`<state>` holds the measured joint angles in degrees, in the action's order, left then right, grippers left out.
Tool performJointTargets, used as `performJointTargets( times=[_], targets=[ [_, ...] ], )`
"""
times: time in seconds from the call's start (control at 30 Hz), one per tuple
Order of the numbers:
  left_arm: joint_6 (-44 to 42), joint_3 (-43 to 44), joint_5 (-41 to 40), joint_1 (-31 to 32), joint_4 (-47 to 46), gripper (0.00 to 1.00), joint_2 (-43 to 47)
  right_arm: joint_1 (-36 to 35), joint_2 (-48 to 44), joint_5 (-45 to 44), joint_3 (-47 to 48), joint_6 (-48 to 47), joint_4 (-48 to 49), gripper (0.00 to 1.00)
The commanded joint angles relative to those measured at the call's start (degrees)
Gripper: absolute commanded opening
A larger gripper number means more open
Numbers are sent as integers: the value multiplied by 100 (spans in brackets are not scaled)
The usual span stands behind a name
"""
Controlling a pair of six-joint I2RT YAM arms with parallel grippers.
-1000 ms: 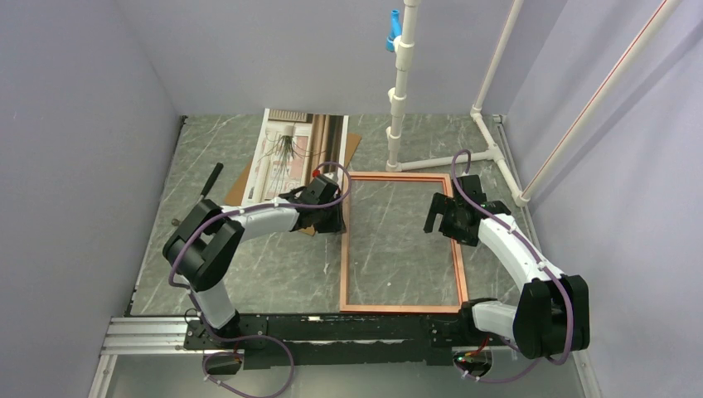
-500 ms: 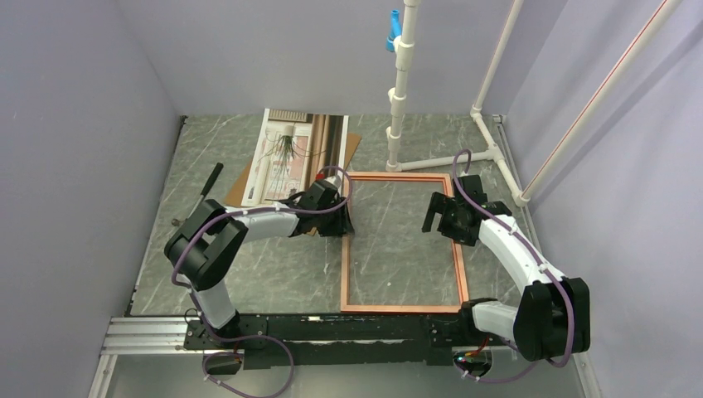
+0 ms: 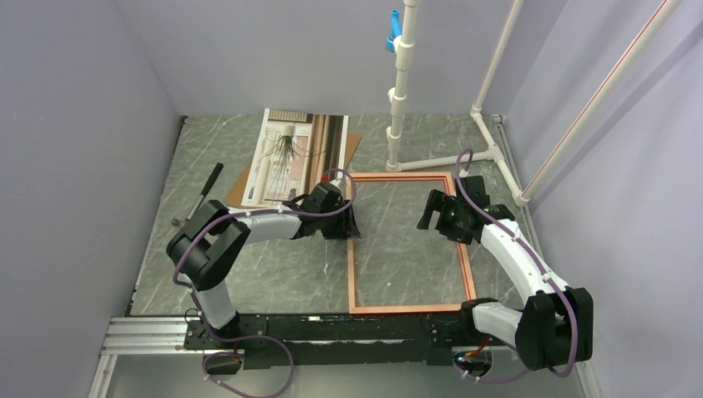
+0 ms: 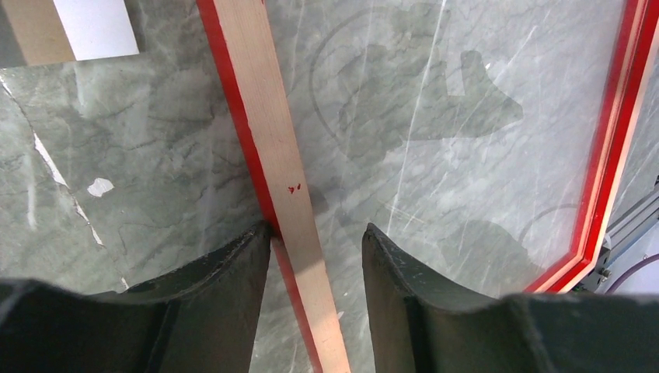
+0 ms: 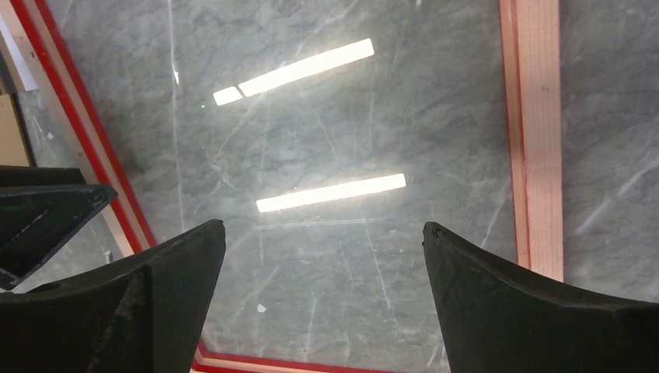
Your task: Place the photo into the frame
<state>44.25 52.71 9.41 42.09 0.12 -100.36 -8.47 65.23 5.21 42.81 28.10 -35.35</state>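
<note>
The frame (image 3: 406,176) lies flat on the marble table, copper-orange back edge up, its red front rim showing in the wrist views. My left gripper (image 3: 351,224) straddles the frame's left rail (image 4: 268,140). It is open (image 4: 316,231): the left finger (image 4: 233,272) touches the red edge and the right finger stands apart from the rail. My right gripper (image 3: 431,214) hovers wide open (image 5: 325,225) over the pane inside the frame, just inside the right rail (image 5: 536,140), holding nothing. The photo (image 3: 286,157) lies picture up at the back left.
A brown backing board (image 3: 245,184) lies under the photo. A white pipe stand (image 3: 398,99) rises behind the frame, with its feet reaching to the back right. A black rod (image 3: 211,178) lies at the left. Grey walls close in on three sides.
My left gripper has slid to the right and its jaws have opened around the rail. The frame has shifted a little to the right. The right gripper moved slightly left.
</note>
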Motion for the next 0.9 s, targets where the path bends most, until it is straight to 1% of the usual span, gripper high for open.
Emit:
performJointTargets(
  times=[0.0, 0.1, 0.23, 0.37, 0.43, 0.5, 0.57, 0.67, 0.83, 0.87],
  targets=[
    [-13, -122, 91, 24, -95, 54, 103, -94, -127, 227, 25, 20, 249, 100],
    [-22, -303, 106, -36, -342, 60, 304, -212, -164, 298, 26, 26, 327, 100],
    [-169, -630, 258, -290, -697, 65, 743, -481, -139, 341, 74, 155, 466, 100],
    [-220, -1096, 601, -779, -1206, 70, 1327, -848, 67, 409, 193, 365, 716, 100],
    [-191, -1428, 780, -1084, -1577, 74, 1620, -1149, 300, 396, 358, 462, 802, 100],
    [-209, -1626, 915, -1332, -1740, 76, 1902, -1437, 562, 365, 607, 538, 802, 100],
    [-274, -1740, 956, -1566, -1714, 79, 2159, -1732, 841, 336, 876, 612, 858, 100],
    [-429, -1774, 912, -1943, -1385, 82, 2449, -2096, 1257, 292, 1288, 737, 1039, 100],
    [-762, -1749, 838, -2712, -764, 83, 2742, -2645, 2181, 287, 2130, 894, 1316, 99],
    [-841, -1721, 773, -2881, -617, 83, 2780, -2761, 2480, 328, 2335, 924, 1365, 99]
  ],
)
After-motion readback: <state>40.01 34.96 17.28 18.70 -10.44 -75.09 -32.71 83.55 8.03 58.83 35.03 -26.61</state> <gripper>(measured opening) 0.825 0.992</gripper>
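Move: The photo's middle lies about 24 cm ahead and 16 cm left of the left hand, some 2 cm lower; the frame's left rail is right between its fingers, and the cardboard corner about 10 cm left and 1 cm ahead. From the right hand the photo is roughly 26 cm ahead, 37 cm left and 7 cm down, while the frame's middle is some 6 cm left and 1 cm ahead. The left finger comes free of the frame's left rail as the left hand lifts about 8 cm and swings some 13 cm left and a little forward towards the photo, opening wider and tipping up while turning counter-clockwise. The right hand, wide open and touching nothing, sweeps about 16 cm left above the frame, also towards the photo, turning some 20 degrees counter-clockwise. ##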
